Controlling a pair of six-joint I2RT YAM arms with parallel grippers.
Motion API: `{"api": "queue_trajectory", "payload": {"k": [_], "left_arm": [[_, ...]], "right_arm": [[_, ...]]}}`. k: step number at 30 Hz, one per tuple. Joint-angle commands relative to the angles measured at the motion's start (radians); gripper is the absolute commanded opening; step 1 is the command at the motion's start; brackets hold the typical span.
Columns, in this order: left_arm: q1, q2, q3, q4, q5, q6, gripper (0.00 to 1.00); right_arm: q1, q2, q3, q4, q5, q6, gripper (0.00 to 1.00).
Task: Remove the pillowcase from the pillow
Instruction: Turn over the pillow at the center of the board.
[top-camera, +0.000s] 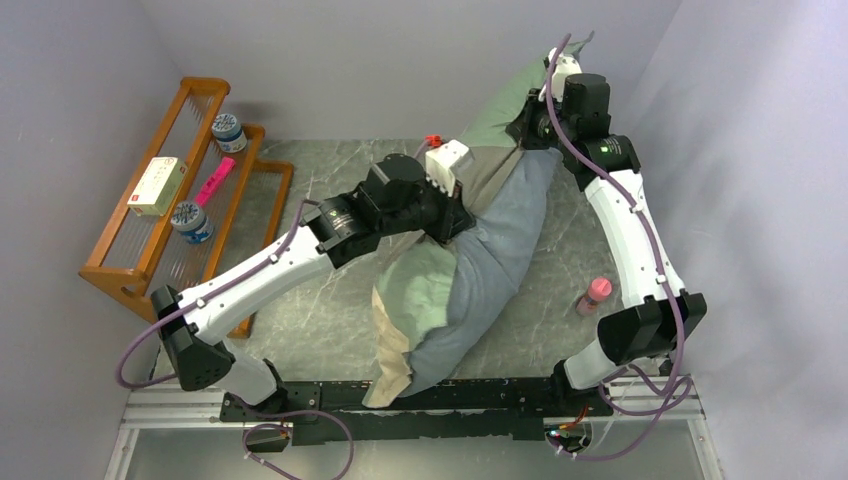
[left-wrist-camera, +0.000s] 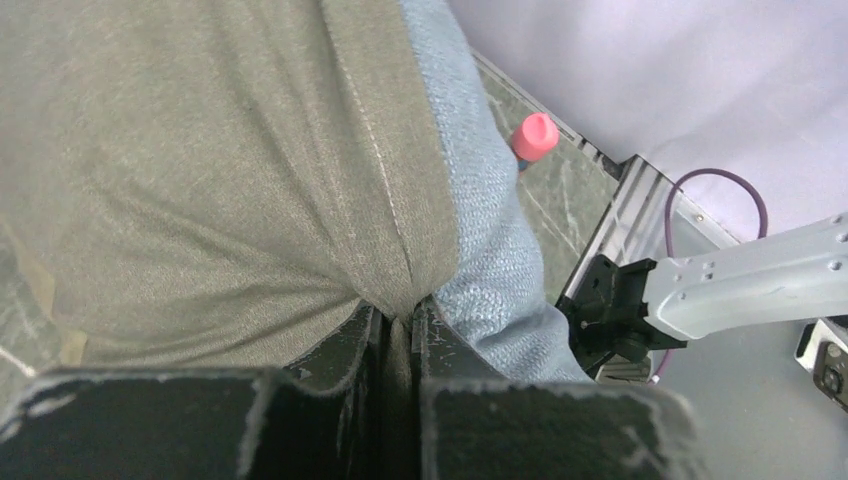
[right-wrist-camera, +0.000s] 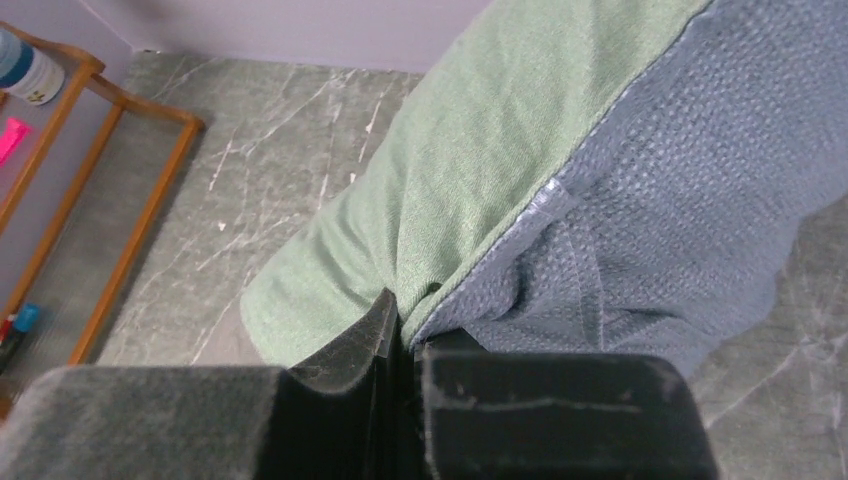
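Observation:
The pillowcase (top-camera: 480, 260) lies bulging along a diagonal from the near table edge up to the far right, showing green, olive-grey and beige patches beside a plain grey-blue face. The pillow is hidden inside it. My left gripper (top-camera: 452, 218) is shut on a fold in the cover's middle; the left wrist view has the gripper (left-wrist-camera: 412, 318) pinching olive-grey pillowcase (left-wrist-camera: 220, 170) cloth beside the grey-blue face. My right gripper (top-camera: 543, 112) holds the far end raised. In the right wrist view this gripper (right-wrist-camera: 405, 325) is shut on the pillowcase (right-wrist-camera: 520, 150) seam between green and grey-blue.
A wooden rack (top-camera: 170, 200) with jars, a box and a pink item stands at the left wall; the same rack (right-wrist-camera: 120, 180) shows in the right wrist view. A small pink-capped bottle (top-camera: 596, 294) stands on the marble table beside the right arm, and that bottle (left-wrist-camera: 534, 136) is seen again from the left wrist.

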Motion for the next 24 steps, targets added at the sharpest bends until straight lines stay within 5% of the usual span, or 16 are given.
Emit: {"api": "queue_trajectory", "payload": {"k": [1,7,18,24], "left_arm": [[0.07,-0.093,-0.04,0.097,0.034,-0.033,0.05],[0.15,-0.108,-0.124,0.028,-0.104,0.022,0.05],[0.227,-0.078,-0.194,-0.009,-0.252,0.105,0.05],[0.247,-0.082,-0.235,-0.013,-0.35,0.158,0.05]], "right_arm": [[0.004,-0.01,0.048,0.246,-0.109,0.033,0.0],[0.022,0.075,0.01,0.302,-0.246,0.105,0.04],[0.014,0.046,-0.068,0.293,-0.213,0.097,0.69],[-0.043,-0.023,-0.191,0.344,-0.181,0.142,0.92]]}}
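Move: Both hands already grip the pillow about 35 cm above the board. From the left hand, at its middle, the board's centre is some 10 cm left and 4 cm ahead, 33 cm down; the pillow's near end hangs about 21 cm back and 10 cm left, 28 cm lower. From the right hand, at its far part, the board's centre lies roughly 16 cm back and 20 cm left, the pink-capped bottle 24 cm back and 16 cm right, 29 cm below. Still pinching the pillow's seam, the left hand swings it left and forward about 14 cm, sinking some 5 cm and turning about 20 degrees counter-clockwise. The right hand carries its part left about 5 cm, a little forward and down, then opens wide and lets go, easing slightly back and right at the end. ##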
